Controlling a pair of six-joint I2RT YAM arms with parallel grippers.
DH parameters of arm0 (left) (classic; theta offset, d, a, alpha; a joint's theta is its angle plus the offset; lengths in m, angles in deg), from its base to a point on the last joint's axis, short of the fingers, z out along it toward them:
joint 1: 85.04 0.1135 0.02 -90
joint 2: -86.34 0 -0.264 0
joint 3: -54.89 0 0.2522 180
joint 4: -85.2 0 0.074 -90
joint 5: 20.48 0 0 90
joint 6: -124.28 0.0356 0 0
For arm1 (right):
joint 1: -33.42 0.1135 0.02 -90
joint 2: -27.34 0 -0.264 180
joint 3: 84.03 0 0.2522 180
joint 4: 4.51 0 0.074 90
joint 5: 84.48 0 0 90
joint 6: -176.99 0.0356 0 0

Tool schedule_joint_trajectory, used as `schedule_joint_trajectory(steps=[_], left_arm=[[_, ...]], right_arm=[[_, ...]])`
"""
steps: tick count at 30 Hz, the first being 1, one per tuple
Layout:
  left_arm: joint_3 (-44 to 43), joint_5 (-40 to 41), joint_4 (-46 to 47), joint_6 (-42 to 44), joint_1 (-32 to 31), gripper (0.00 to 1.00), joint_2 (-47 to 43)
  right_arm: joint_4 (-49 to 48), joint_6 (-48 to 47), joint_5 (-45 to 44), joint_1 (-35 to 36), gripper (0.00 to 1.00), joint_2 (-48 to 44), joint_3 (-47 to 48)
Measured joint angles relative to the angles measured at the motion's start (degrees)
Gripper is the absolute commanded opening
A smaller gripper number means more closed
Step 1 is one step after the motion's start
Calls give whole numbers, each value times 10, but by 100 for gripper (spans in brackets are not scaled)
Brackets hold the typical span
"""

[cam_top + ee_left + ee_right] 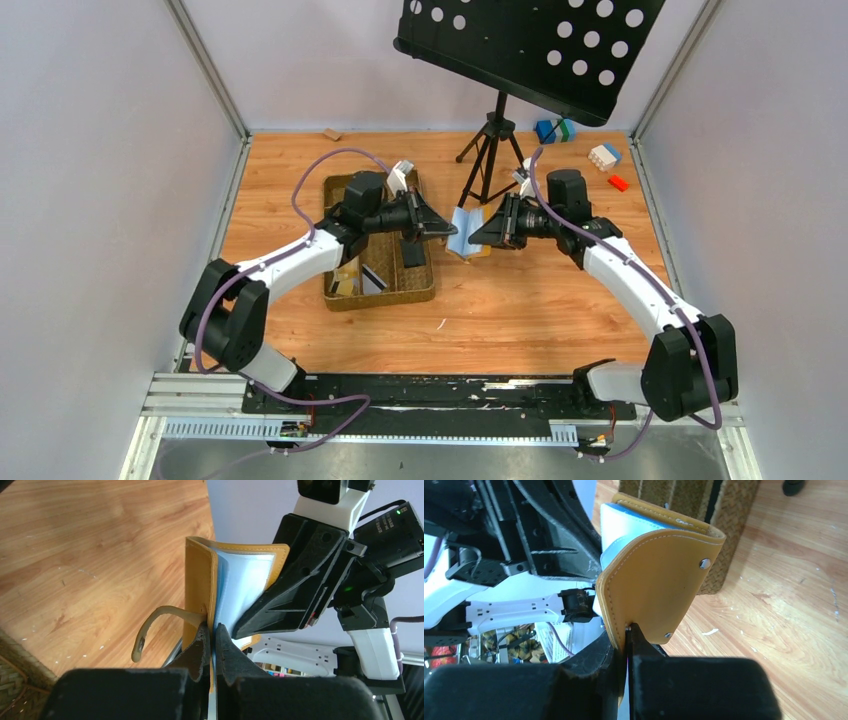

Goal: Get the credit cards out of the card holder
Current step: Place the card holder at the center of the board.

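The card holder (pixel 463 241), mustard-yellow outside and pale blue inside, hangs open in the air between my two grippers, right of the brown woven tray (pixel 345 190). My left gripper (pixel 443 231) is shut on one leaf; the left wrist view shows its tips (pixel 212 630) pinching the yellow cover and blue lining of the holder (pixel 200 580). My right gripper (pixel 482 233) is shut on the other cover; in the right wrist view its tips (pixel 628 630) clamp the yellow flap (pixel 659 575). Cards lie in the tray: a black one (pixel 412 252), a dark striped one (pixel 376 279), a tan one (pixel 346 286). No card shows inside the holder.
A black tripod (pixel 490 150) stands just behind the grippers, carrying a perforated music-stand desk (pixel 530 45) overhead. Toy blocks (pixel 555 130) (pixel 604 155) and a red piece (pixel 618 183) lie at the back right. The tray's edge shows in the right wrist view (pixel 729 510).
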Motion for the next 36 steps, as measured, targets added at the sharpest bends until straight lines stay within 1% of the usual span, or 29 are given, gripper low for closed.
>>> schedule_joint_trajectory(steps=[7, 8, 9, 11, 13, 15, 17, 18, 19, 20, 22, 23, 24, 25, 26, 27, 28, 29, 31, 33, 36], left_arm=[[-37, -1, 16, -8, -33, 0, 63], [-39, -1, 20, -11, -36, 2, 74], [-45, -1, 21, -13, -41, 6, 88], [-53, 0, 19, -9, -48, 22, 109], [-66, 4, -2, 8, -55, 36, 124], [-92, 9, -54, 39, -62, 48, 137], [-127, 23, -125, 84, -68, 59, 143], [-137, 30, -150, 101, -69, 63, 143], [-151, 42, -181, 123, -70, 65, 143], [-162, 54, -209, 141, -70, 67, 143], [-171, 78, -256, 173, -71, 67, 139], [-171, 86, -272, 183, -71, 67, 137], [-171, 99, -298, 197, -71, 67, 134], [-171, 108, -316, 206, -70, 67, 131], [-171, 116, -330, 214, -70, 67, 128], [-171, 123, -342, 221, -70, 67, 125], [-171, 128, -350, 225, -69, 67, 122], [-170, 134, -358, 229, -69, 67, 117], [-165, 140, -364, 231, -66, 67, 106], [-152, 144, -368, 232, -60, 67, 87], [-129, 145, -369, 230, -47, 67, 59]], right_arm=[[42, -22, -39, -3, 0, 12, -2], [54, -26, -47, -6, 0, 14, -2], [68, -30, -56, -9, 0, 16, -2], [98, -40, -74, -16, 0, 20, -2], [129, -56, -97, -20, 0, 21, -2], [172, -83, -140, -22, 0, 26, 0], [212, -112, -184, -23, 0, 37, 3], [226, -124, -202, -23, 0, 43, 5], [242, -140, -223, -23, 0, 50, 7], [260, -161, -251, -23, 0, 61, 10], [273, -177, -275, -21, 0, 73, 12], [280, -187, -290, -20, 2, 81, 13], [286, -195, -304, -19, 7, 91, 15], [290, -202, -318, -16, 17, 103, 17], [294, -209, -331, -11, 31, 114, 21], [298, -214, -345, -6, 41, 125, 25], [299, -216, -354, 0, 49, 134, 29], [300, -225, -366, 9, 54, 144, 33], [297, -231, -372, 23, 58, 148, 36], [293, -235, -367, 31, 58, 143, 36], [268, -235, -336, 37, 58, 120, 24]])
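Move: Both hands pinch the open card holder. The bare spot of board where it will go lies about 8 cm to the right hand's right, 4 cm back and 18 cm below. From the left hand, that spot is some 12 cm right, 6 cm back and 19 cm below. The woven tray stands around 20 cm left and 7 cm ahead of the right hand; the stand's near foot is about 4 cm left and 7 cm ahead. Right hand carries the card holder about 15 cm down and 11 right, then opens; left releases, withdrawing leftward. ##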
